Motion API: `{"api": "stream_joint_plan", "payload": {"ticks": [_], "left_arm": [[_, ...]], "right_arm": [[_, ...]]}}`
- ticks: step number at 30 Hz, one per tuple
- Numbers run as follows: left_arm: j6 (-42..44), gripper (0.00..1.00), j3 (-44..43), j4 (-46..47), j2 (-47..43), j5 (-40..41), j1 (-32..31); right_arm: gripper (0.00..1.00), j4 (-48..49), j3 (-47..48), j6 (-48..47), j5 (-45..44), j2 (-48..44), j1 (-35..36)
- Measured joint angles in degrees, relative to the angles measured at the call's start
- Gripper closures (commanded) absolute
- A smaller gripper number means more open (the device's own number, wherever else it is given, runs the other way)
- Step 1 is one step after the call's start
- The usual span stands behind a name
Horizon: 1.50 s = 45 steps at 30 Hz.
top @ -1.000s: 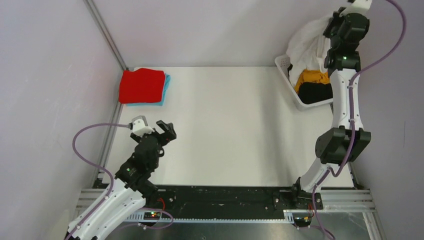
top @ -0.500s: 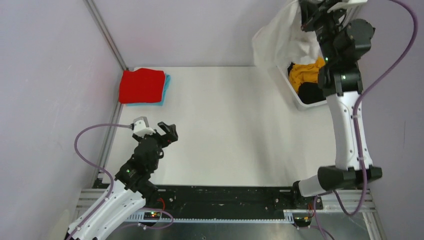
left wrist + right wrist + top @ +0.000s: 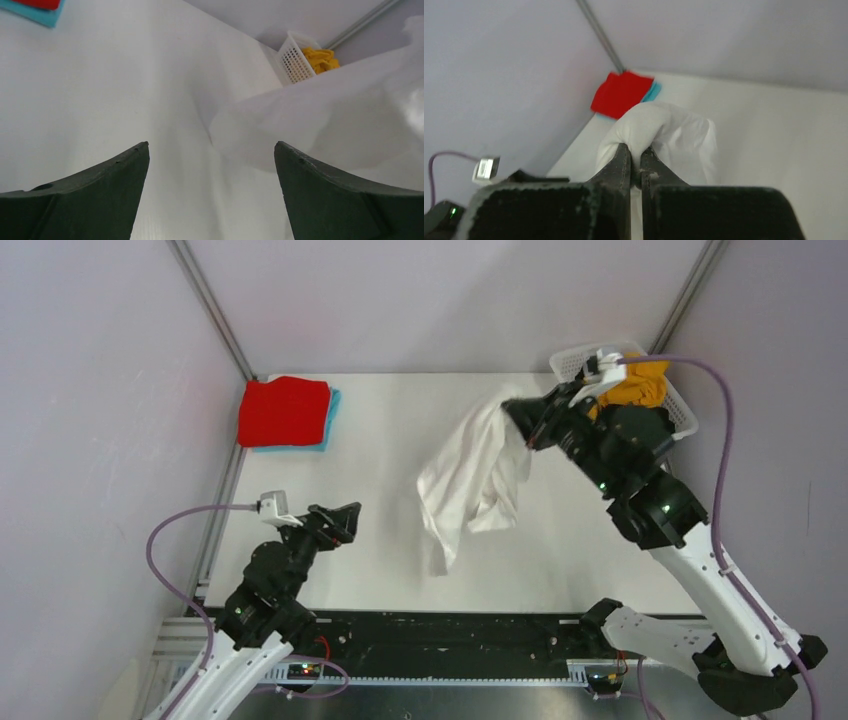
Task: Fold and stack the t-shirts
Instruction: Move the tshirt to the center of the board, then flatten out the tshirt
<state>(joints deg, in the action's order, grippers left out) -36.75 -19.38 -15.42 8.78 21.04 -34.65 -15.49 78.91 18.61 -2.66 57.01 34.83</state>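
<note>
My right gripper (image 3: 522,422) is shut on the white t-shirt (image 3: 467,483), which hangs from it over the middle of the table; the pinched fold shows in the right wrist view (image 3: 659,125). A folded red t-shirt (image 3: 284,410) lies on a folded light blue t-shirt (image 3: 333,412) at the far left corner. The mustard yellow t-shirt (image 3: 645,382) sits in the basket; the black one is hidden. My left gripper (image 3: 345,521) is open and empty, low over the near left of the table, with the white shirt ahead of it (image 3: 320,125).
The white slotted basket (image 3: 578,360) stands at the far right corner, partly behind my right arm. Metal frame posts rise at both far corners. The black rail with the arm bases runs along the near edge.
My right gripper has swung down and left from high above the basket, carrying the white shirt out over the table's middle. My left gripper has risen slightly and tipped forward.
</note>
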Motion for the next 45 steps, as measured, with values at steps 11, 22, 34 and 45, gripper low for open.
{"api": "stream_joint_plan", "payload": {"ticks": [11,22,34,45], "left_arm": [[-2.5,0.02,0.4,-3.2,2.2,-5.3,0.0],[-3.8,0.02,0.4,-3.8,12.0,-10.2,0.0],[-4.9,0.02,-2.0,3.7,31.8,-19.6,-13.3],[-2.3,0.03,-22.1,8.3,65.0,-13.6,-32.0]], "right_arm": [[1.00,-7.8,-2.7,8.5,-8.0,11.8,9.3],[0.58,-5.1,7.1,14.4,-3.3,47.5,-1.3],[0.01,-4.2,-5.2,12.9,-3.7,29.7,-5.4],[0.01,-5.7,-40.2,19.0,-8.1,-12.3,-14.9]]}}
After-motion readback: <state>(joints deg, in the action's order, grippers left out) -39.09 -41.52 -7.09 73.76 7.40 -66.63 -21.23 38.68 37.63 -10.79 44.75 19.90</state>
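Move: My right hand already holds the white t-shirt, which hangs below its fingers. The centre of the board, where the shirt goes, lies about 8 cm ahead of that hand, 12 cm to its left and 46 cm below. The red folded stack is some 24 cm ahead and 54 cm left, and the basket 27 cm ahead and 29 cm right. From my empty left hand the board centre is about 14 cm ahead, 24 cm right and 20 cm down. With my right hand I swing left, then lower the held t-shirt forward and some 32 cm down to the board centre, tipping the fingers steeply down; there I open them and let go, then draw up, back and right, clear of it. My open left hand sinks about 10 cm, then sweeps right and somewhat back to the shirt's near side, turning clockwise and pointing lower. ##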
